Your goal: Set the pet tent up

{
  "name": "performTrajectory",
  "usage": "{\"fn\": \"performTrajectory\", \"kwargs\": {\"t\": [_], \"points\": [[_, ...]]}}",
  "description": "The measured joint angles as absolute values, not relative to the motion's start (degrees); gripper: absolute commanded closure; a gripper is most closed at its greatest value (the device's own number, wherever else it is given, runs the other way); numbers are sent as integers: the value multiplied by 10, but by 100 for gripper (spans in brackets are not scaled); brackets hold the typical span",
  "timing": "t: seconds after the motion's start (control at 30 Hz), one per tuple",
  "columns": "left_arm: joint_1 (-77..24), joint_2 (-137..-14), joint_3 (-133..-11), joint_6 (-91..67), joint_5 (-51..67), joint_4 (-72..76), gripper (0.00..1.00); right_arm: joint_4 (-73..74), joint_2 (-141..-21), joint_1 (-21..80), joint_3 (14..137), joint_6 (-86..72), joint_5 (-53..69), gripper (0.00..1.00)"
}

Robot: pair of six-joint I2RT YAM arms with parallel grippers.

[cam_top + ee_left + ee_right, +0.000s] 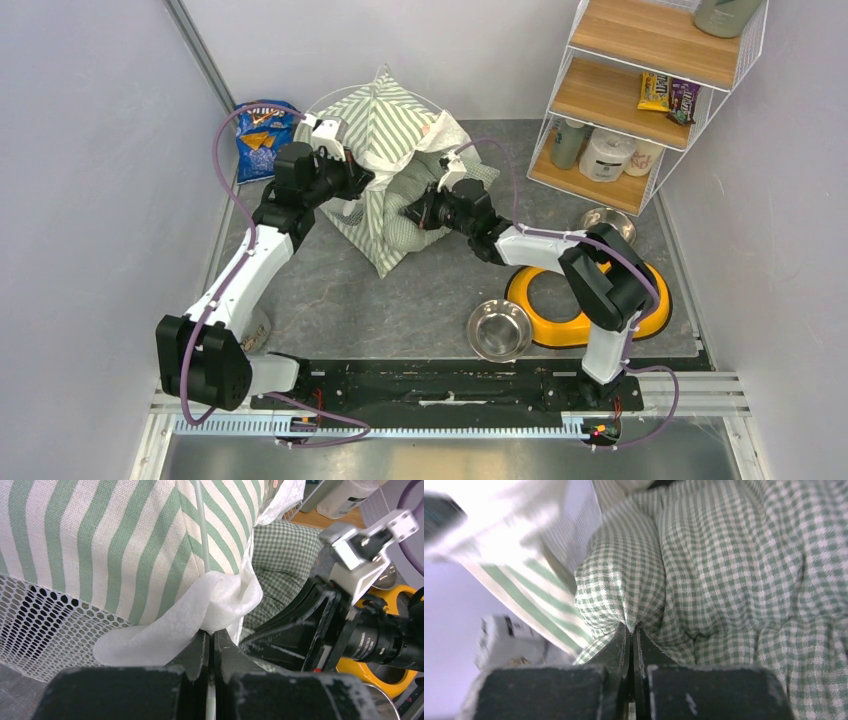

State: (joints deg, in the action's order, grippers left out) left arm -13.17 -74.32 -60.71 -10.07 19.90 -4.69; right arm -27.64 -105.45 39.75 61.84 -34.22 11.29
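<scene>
The pet tent point(378, 125) is a green-and-white striped heap at the back middle of the floor, part raised to a peak. My left gripper point(358, 182) is at its left side. In the left wrist view it point(212, 632) is shut on the tent's white fabric flap point(210, 600), with a thin pole point(201, 530) running between the jaws. White mesh point(40, 625) shows at the left. My right gripper point(412, 212) reaches in from the right. Its jaws point(631, 627) are shut on a fold of the green gingham cushion point(724, 570), beside a striped tent edge point(529, 600).
A blue chip bag point(262, 135) lies at the back left by the wall. A wire shelf point(640, 90) with bottles and snacks stands at the back right. A yellow double-bowl holder point(560, 328), a steel bowl point(498, 328) and another bowl point(605, 220) sit at the right.
</scene>
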Motion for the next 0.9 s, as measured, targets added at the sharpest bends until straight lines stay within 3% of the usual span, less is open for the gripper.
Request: {"fn": "performTrajectory", "kwargs": {"t": [0.23,0.5,0.57,0.7,0.9], "points": [[-133,-743,-612,-101,201,-56,98,-432,-1073,394,634,-475,44,100],[-128,-738,-613,-101,194,-64,98,-435,-1183,392,733,-522,88,100],[-128,-738,-613,-101,194,-66,98,-421,-1190,393,733,-527,97,91],[-128,-738,-613,-100,194,-68,98,-389,-1183,392,733,-523,100,59],[-129,-738,-614,-100,194,-69,98,-228,-1093,392,733,-463,43,34]]}}
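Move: Just ahead and left of the right hand, about 6 cm forward and 4 cm left at much the same height, is the tent opening for the gingham cushion pinched in its fingers. The flap edge gripped by the left hand is roughly 7 cm forward, 8 cm left and a little above; the loose part of the cushion is some 8 cm forward and 13 cm right. From the left hand the opening is about 5 cm right and 6 cm lower. Carrying the pinched cushion fold in an arc, the right hand rises about 7 cm while going forward, then sinks some 5 cm and bears left into the tent opening, rolling about 20 degrees left side up. There its fingers open past halfway and it starts backing off to the right and slightly up, part of the roll undone. The left hand stays put, still pinching the white flap. ##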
